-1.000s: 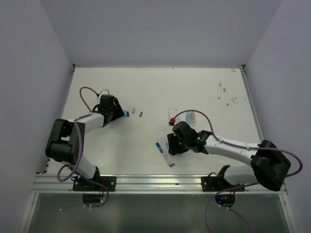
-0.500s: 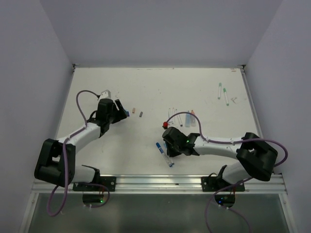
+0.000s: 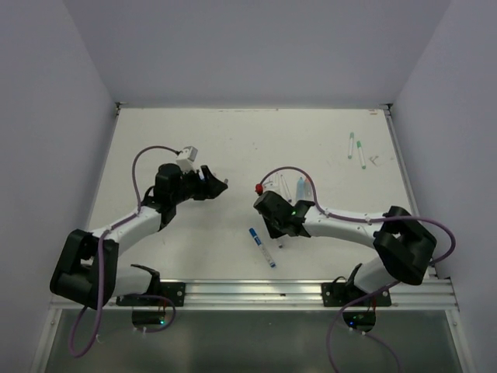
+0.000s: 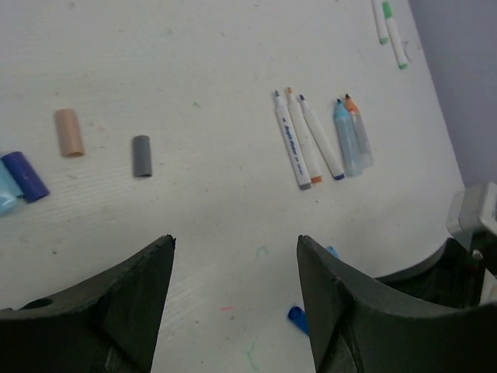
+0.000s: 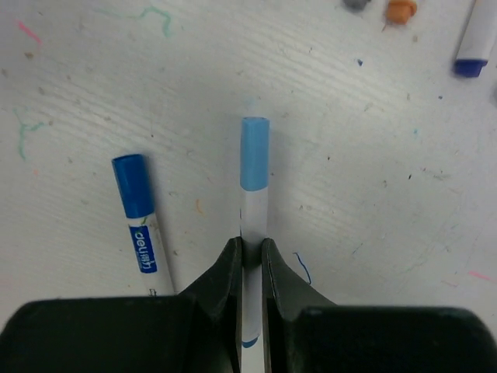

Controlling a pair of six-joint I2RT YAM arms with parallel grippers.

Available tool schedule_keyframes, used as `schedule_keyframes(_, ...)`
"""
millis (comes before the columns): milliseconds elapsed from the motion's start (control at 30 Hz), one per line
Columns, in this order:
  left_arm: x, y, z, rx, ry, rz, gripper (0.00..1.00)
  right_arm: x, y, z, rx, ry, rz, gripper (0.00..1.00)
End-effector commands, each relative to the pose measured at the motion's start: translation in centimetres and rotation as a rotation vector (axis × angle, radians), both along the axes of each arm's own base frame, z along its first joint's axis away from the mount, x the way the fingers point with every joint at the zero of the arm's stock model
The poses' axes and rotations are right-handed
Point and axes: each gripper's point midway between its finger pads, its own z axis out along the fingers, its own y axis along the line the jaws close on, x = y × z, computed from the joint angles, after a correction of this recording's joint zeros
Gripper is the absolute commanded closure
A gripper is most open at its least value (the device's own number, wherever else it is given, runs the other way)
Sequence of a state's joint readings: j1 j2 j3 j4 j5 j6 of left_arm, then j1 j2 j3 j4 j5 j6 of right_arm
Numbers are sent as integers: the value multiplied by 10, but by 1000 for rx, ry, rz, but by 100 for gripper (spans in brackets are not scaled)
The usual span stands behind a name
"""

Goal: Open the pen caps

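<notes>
My right gripper [image 5: 248,245] is shut on the white barrel of a pen whose light blue cap [image 5: 255,153] sticks out ahead of the fingertips, low over the table. Just to its left, a second pen with a dark blue cap [image 5: 132,185] lies on the table. In the top view this gripper [image 3: 278,231] sits near the table's middle, with the blue-capped pen [image 3: 262,246] just in front. My left gripper [image 4: 236,241] is open with nothing between its fingers. It hovers left of centre [image 3: 218,186], and the dark blue cap [image 4: 299,317] shows beside its right finger.
Loose caps lie to the left in the left wrist view: a peach one [image 4: 69,132], a grey one [image 4: 141,155] and a dark blue one [image 4: 25,176]. Several uncapped pens [image 4: 314,144] lie in a row beyond. Two green-ended pens [image 3: 355,148] lie at the far right.
My right gripper has shut on the light-blue-capped pen and shifted slightly away. The left arm has swung right toward the table's middle, its gripper still open.
</notes>
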State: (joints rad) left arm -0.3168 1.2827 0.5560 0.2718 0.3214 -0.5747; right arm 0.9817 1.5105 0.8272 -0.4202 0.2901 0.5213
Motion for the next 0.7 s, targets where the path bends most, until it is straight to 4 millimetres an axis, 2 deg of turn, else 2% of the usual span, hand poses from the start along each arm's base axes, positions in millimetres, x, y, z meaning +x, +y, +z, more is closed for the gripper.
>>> schedule_keyframes(0, -16, -35, 35, -160, -142, -215, 32, 21, 19, 35, 45, -59, 65, 100)
schedule_keyframes(33, -28, -40, 32, -190, -129, -261, 32, 22, 23, 40, 64, -57, 79, 100)
schedule_keyframes(67, -33, -43, 35, -232, -124, -277, 32, 22, 27, 46, 87, -58, 89, 100)
schedule_keyframes(100, -37, -48, 48, -272, -184, -317, 32, 23, 34, 55, 120, -66, 105, 100)
schedule_keyframes(133, -45, -48, 44, -291, -175, -328, 31, 20, 41, 59, 156, -50, 128, 100)
schedule_keyframes(200, -50, -53, 52, -337, -192, -349, 30, 19, 55, 75, 234, -63, 160, 100)
schedule_keyframes(267, -53, -58, 52, -358, -171, -367, 30, 17, 65, 84, 300, -62, 186, 100)
schedule_keyframes(400, -55, -66, 52, -381, -153, -383, 30, 16, 72, 90, 339, -64, 194, 100)
schedule_keyframes(633, -53, -68, 30, -392, -52, -350, 30, 21, 78, 107, 413, -112, 178, 100)
schedule_keyframes(667, -54, -70, 32, -413, -50, -354, 30, 22, 80, 108, 416, -115, 179, 100)
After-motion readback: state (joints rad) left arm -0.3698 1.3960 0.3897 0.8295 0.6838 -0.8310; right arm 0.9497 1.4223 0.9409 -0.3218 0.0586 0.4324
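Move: Behind and to the right of the empty left hand, about 11 cm back, 15 cm right and 7 cm lower, is the light-blue cap of the pen already held by the right hand. The grey cap lies some 3 cm to the left hand's right and 10 cm below. From the right hand, the left gripper is about 15 cm ahead, 16 cm left and 8 cm up; the blue marker lies 6 cm back, 3 cm left and 3 cm below. Lifting the pinched pen about 8 cm and carrying it some 6 cm left, the right hand brings its light-blue cap towards the left gripper, rolling about 20 degrees with its left side rising. The left hand comes to meet it, right and back about 8 cm, swinging clockwise and dropping its left side, fingers still open and not yet on the cap. ##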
